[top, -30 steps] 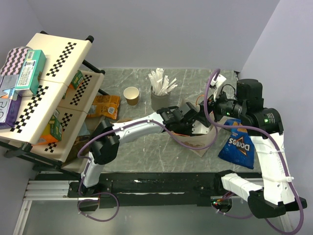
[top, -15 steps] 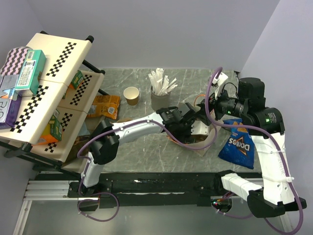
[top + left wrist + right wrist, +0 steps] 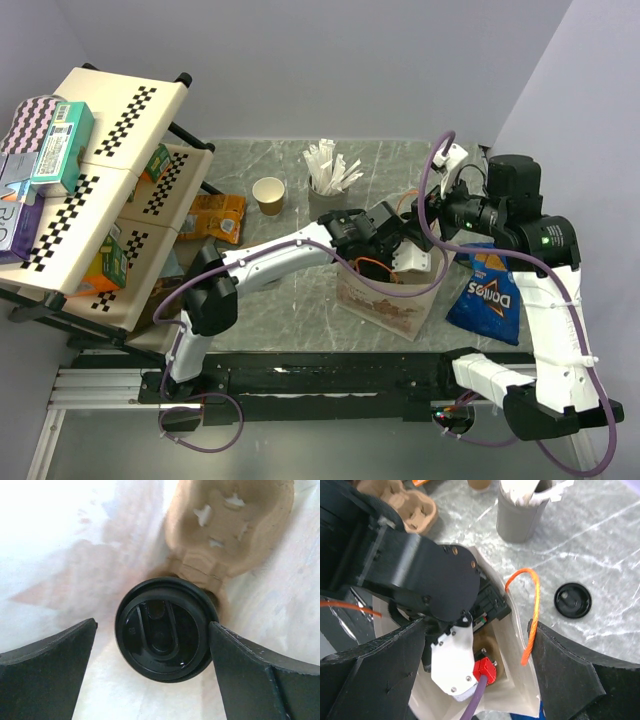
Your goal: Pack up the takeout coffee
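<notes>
A takeout coffee cup with a black lid [image 3: 165,627] stands on the floor of the white-lined paper bag [image 3: 385,300], next to a brown moulded carrier [image 3: 230,525]. My left gripper [image 3: 152,647] reaches down into the bag and is open, one finger on each side of the lid. The right finger almost touches the lid's rim. My right gripper [image 3: 476,627] hangs open above the bag's mouth, near the orange handle [image 3: 532,610]. A second kraft cup [image 3: 268,194] stands without a lid on the table. A loose black lid [image 3: 572,600] lies beside the bag.
A grey cup of white sticks [image 3: 325,195] stands behind the bag. A blue chip bag [image 3: 485,295] lies to its right. An orange snack pack [image 3: 215,215] and a slanted shelf rack [image 3: 100,180] with boxes fill the left side. Another moulded carrier piece [image 3: 402,505] lies beyond the left arm.
The paper bag stands more upright and nearer the front than a second ago. My left wrist has lifted a little inside it. The right arm has barely shifted.
</notes>
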Action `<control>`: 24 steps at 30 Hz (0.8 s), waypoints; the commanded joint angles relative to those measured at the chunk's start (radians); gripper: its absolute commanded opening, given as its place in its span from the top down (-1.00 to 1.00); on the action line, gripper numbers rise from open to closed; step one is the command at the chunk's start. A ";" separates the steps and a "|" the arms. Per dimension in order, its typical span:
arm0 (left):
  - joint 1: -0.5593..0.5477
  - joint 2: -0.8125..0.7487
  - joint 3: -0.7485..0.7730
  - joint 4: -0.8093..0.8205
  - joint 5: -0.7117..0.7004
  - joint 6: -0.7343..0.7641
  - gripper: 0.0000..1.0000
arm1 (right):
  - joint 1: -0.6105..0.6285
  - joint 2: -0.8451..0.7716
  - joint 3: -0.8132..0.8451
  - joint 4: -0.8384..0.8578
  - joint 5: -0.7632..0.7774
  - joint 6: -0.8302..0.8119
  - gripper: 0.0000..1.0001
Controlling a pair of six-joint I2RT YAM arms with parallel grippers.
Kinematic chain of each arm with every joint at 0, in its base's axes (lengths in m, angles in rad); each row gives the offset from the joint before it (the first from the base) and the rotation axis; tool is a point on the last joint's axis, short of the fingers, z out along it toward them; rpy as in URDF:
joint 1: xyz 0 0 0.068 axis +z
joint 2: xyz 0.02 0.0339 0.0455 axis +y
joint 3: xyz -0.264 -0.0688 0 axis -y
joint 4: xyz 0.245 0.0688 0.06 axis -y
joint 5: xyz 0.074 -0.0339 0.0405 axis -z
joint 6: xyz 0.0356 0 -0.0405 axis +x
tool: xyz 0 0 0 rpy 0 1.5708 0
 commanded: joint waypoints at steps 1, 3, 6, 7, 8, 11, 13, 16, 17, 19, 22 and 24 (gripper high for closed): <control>0.000 -0.022 0.048 -0.026 0.038 -0.036 -0.99 | -0.009 -0.018 -0.039 0.023 0.018 -0.011 -0.78; 0.000 -0.028 0.048 -0.023 0.047 -0.038 -0.99 | -0.010 -0.021 -0.049 0.022 0.030 -0.012 -0.78; 0.004 -0.042 0.048 -0.019 0.073 -0.050 -0.99 | -0.018 -0.019 -0.058 0.022 0.052 -0.009 -0.78; 0.007 -0.049 0.048 -0.014 0.090 -0.055 -0.99 | -0.021 -0.021 -0.059 0.023 0.052 -0.011 -0.78; 0.008 -0.054 0.048 -0.011 0.098 -0.064 -0.99 | -0.026 -0.022 -0.059 0.023 0.050 -0.009 -0.78; 0.023 -0.089 0.033 0.023 0.156 -0.097 -0.99 | -0.035 -0.019 -0.053 0.020 0.039 0.001 -0.78; 0.035 -0.129 0.021 0.076 0.180 -0.113 -0.99 | -0.038 -0.021 -0.049 0.019 0.029 0.006 -0.78; 0.046 -0.166 0.014 0.112 0.231 -0.131 -0.99 | -0.043 -0.018 -0.043 0.014 0.023 0.006 -0.78; 0.047 -0.172 0.014 0.116 0.237 -0.136 -0.99 | -0.043 -0.019 -0.041 0.011 0.021 0.006 -0.78; 0.047 -0.178 0.024 0.107 0.242 -0.139 -0.99 | -0.047 -0.016 -0.035 0.008 0.018 0.006 -0.78; 0.052 -0.184 0.034 0.095 0.266 -0.150 -0.99 | -0.049 -0.018 -0.029 0.008 0.015 0.009 -0.78; 0.063 -0.212 0.018 0.109 0.309 -0.157 -0.99 | -0.053 -0.016 -0.020 0.008 0.012 0.014 -0.78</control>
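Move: The left hand is open inside the paper bag. The lidded coffee cup's middle lies about 2 cm ahead, 2 cm to its right and 7 cm below; the carrier's empty pocket is some 2 cm back, 11 cm to the right and 10 cm down. From the open right hand, the bag's orange handle lies roughly 2 cm ahead, 2 cm right and 1 cm down; the lidded cup is some 3 cm ahead, 3 cm left and 27 cm below. Leaving the lidded cup behind, the left fingers draw clear of its lid, still wide open: the hand first eases back about 1 cm, then climbs some 5 cm towards the bag's mouth, tipping about 10 degrees so the fingers aim more to the right. The right hand, also open, dips about 2 cm beside the orange handle with a slight drift right, then comes most of the way back up. ##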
